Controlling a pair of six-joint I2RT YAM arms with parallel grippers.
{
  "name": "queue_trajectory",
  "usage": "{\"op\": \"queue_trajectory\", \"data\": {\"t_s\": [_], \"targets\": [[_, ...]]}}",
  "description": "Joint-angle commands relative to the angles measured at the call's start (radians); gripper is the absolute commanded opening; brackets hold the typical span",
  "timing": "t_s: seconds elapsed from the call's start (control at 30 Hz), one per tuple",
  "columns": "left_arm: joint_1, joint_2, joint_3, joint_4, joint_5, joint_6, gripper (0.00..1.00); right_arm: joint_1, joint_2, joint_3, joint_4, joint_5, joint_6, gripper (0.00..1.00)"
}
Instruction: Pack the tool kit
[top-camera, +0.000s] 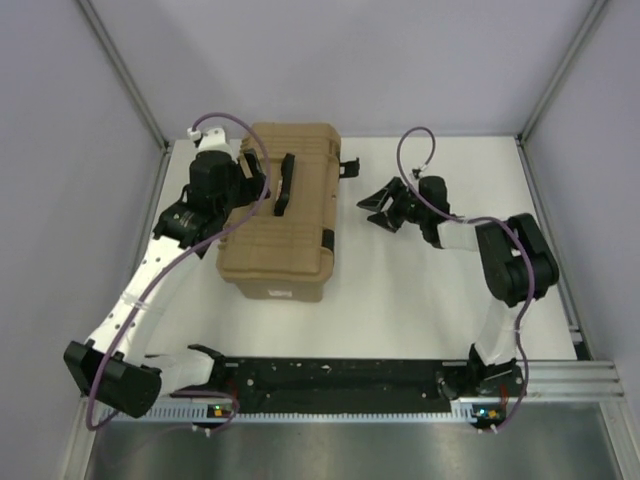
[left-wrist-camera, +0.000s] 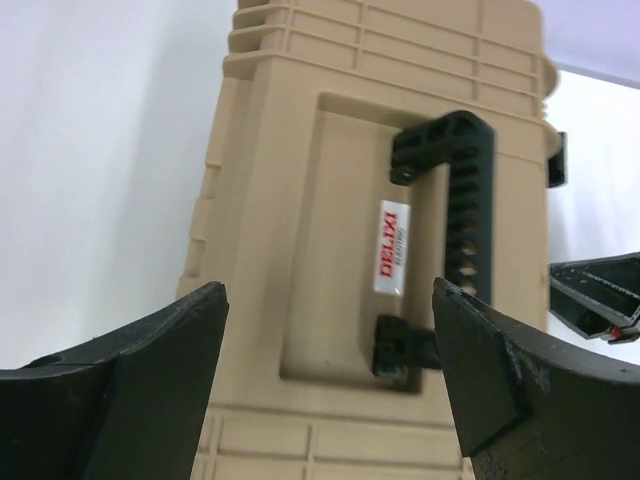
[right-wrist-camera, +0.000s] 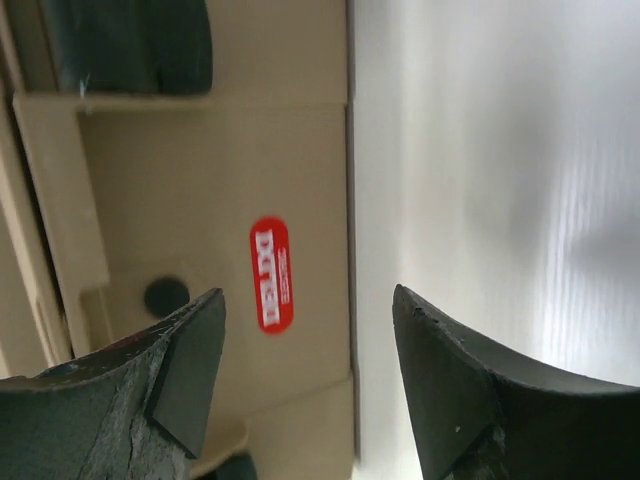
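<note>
The tool kit's tan ribbed toolbox (top-camera: 285, 215) lies shut on the white table, its black handle (top-camera: 285, 185) flat on the lid. My left gripper (top-camera: 252, 168) hovers over the box's far left part, open and holding nothing. In the left wrist view the lid (left-wrist-camera: 300, 250) and handle (left-wrist-camera: 465, 200) show between the spread fingers of that gripper (left-wrist-camera: 330, 300). My right gripper (top-camera: 373, 207) stands open just right of the box, apart from it. Its wrist view shows the gripper (right-wrist-camera: 305, 310) facing the box's side wall (right-wrist-camera: 180, 200), which bears a red label (right-wrist-camera: 271, 275).
A black latch (top-camera: 349, 166) juts from the box's right side, another (top-camera: 327, 238) sits nearer me. A long black strip (top-camera: 340, 385) runs along the near edge between the arm bases. Grey walls and metal posts (top-camera: 125, 75) enclose the table (top-camera: 420, 290).
</note>
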Motion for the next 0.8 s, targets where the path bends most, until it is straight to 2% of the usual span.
{"op": "queue_trajectory", "data": {"t_s": [0.0,0.23,0.4,0.6,0.67,0.77], "targets": [[0.078,0.079,0.046,0.061,0.07,0.013,0.87,-0.016,0.161,0.15,0.301,-0.07,0.176,0.66],[0.171,0.155,0.046,0.093,0.112,-0.001,0.87,-0.016,0.34,0.353,0.364,-0.075,0.276,0.64],[0.191,0.188,0.036,0.108,0.138,-0.004,0.87,-0.013,0.431,0.466,0.404,-0.087,0.331,0.6],[0.196,0.205,0.016,0.125,0.15,-0.006,0.86,-0.01,0.448,0.491,0.477,-0.095,0.337,0.53],[0.198,0.21,0.016,0.125,0.152,-0.006,0.86,-0.012,0.452,0.487,0.487,-0.093,0.343,0.47],[0.199,0.213,0.016,0.124,0.143,-0.007,0.86,-0.01,0.457,0.439,0.498,-0.081,0.352,0.47]]}}
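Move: The toolbox's far latch, standing open on the right wall, is roughly 12 cm ahead of the right hand, 5 cm to its left and 4 cm higher. The closed near latch is about 6 cm back and 9 cm left of that hand, 3 cm up. From the left hand, the lid's far hinge-side part is some 5 cm ahead, 4 cm left and 8 cm below; the black handle is about 5 cm right, 1 cm ahead and 6 cm below. Send the right gripper forward about 10 cm along the box's right wall and some 5 cm left, dipping slightly and then rising, to the open far latch; roll its left side up about 20 degrees and narrow the fingers partway. Meanwhile bring the open left gripper down, forward and a little left over the lid's hinge side, tipping it slightly downward. ##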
